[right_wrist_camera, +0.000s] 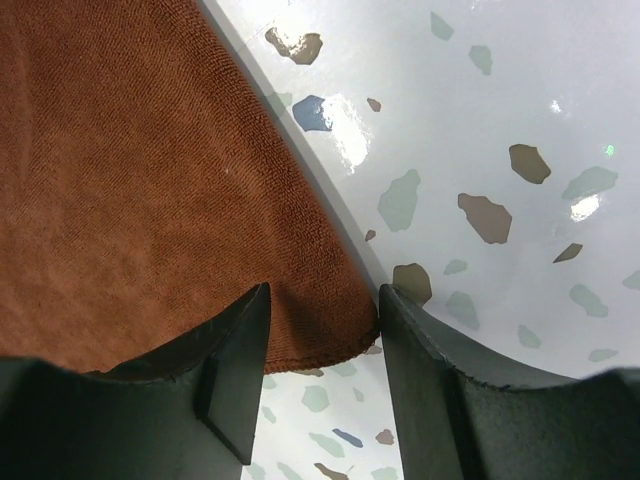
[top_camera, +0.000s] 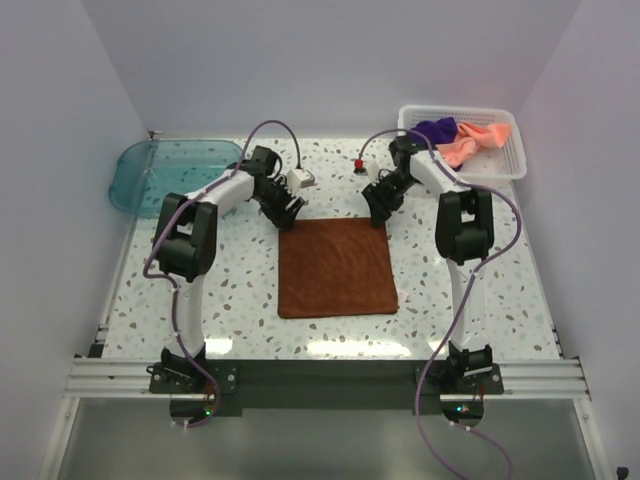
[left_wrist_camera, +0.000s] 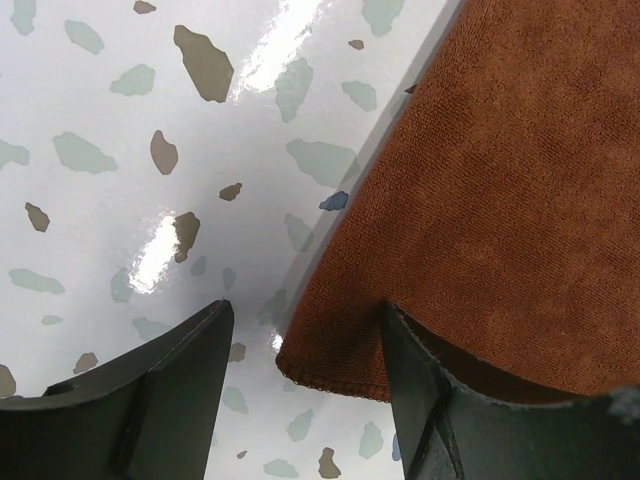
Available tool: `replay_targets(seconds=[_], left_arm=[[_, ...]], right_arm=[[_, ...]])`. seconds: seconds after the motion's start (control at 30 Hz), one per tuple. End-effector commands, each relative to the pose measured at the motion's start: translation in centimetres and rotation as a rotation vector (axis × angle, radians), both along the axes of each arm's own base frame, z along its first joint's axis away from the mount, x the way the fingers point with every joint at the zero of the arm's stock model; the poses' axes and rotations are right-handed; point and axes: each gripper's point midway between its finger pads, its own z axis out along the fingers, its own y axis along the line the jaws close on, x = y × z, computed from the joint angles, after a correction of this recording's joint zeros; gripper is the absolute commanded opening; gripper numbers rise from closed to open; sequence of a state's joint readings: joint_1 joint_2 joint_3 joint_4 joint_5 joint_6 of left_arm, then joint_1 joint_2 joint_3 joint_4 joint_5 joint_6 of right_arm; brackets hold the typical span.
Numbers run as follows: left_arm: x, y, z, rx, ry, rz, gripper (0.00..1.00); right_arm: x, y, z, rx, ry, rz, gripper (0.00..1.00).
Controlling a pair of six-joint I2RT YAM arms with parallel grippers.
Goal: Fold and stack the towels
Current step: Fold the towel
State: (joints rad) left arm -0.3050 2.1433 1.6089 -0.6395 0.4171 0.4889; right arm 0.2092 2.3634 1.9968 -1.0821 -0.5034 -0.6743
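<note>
The rust brown towel (top_camera: 336, 268) lies flat and unfolded in the middle of the table. My left gripper (top_camera: 283, 211) is open at its far left corner, which lies between the fingers in the left wrist view (left_wrist_camera: 340, 340). My right gripper (top_camera: 381, 208) is open at its far right corner, which lies between the fingers in the right wrist view (right_wrist_camera: 330, 320). The salmon pink towel (top_camera: 478, 139) and the deep purple towel (top_camera: 436, 129) lie crumpled in the white mesh basket (top_camera: 508, 165) at the back right.
A teal translucent tray (top_camera: 165, 170) stands at the back left. A small white box (top_camera: 300, 179) and a small red object (top_camera: 359, 166) are parts of the wrist cameras on my grippers.
</note>
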Motion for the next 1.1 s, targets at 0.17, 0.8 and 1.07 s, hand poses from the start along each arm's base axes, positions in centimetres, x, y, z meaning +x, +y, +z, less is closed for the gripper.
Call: replay_targets(seconds=[0.17,0.8,1.07], left_arm=[[-0.1,0.6,-1.6,0.005,0.056,-0.002,0.64],[-4.1,2.2,-4.2,0.075,0.218,0.004,0.45],[-4.5,3.2,-4.7,0.130,0.240,0.028,0.30]], right_arm=[[-0.6,-0.2,-1.9,-0.009,0.053,0.012,0.47],[-0.9,-0.2,-2.2,-0.006,0.057,-0.004,0.28],[-0.5,-0.2,-2.1,-0.007,0.044,-0.009,0.18]])
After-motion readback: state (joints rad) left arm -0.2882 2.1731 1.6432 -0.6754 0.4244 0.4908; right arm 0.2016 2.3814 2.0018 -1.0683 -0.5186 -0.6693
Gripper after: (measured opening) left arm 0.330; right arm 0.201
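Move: The brown towel lies flat below the hands, its middle about 11 cm back and 10 cm right of the left hand. Its far-left corner is only 1 cm to that hand's left and 1 cm below; the far-right corner lies 1 cm ahead, 1 cm right and 1 cm below the right hand. Some 17 cm farther out and 16 cm right of the right hand stands the white basket; the teal bin is about 9 cm ahead and 21 cm left of the left hand. The brown towel's two far corners are gathered by both grippers at once, each with one finger beyond the far edge and the other on the cloth. The hands stay almost in place, settling only about half a centimetre towards the table, while both sets of fingers close by roughly half or more, the right narrower than the left. The wrists barely turn. ##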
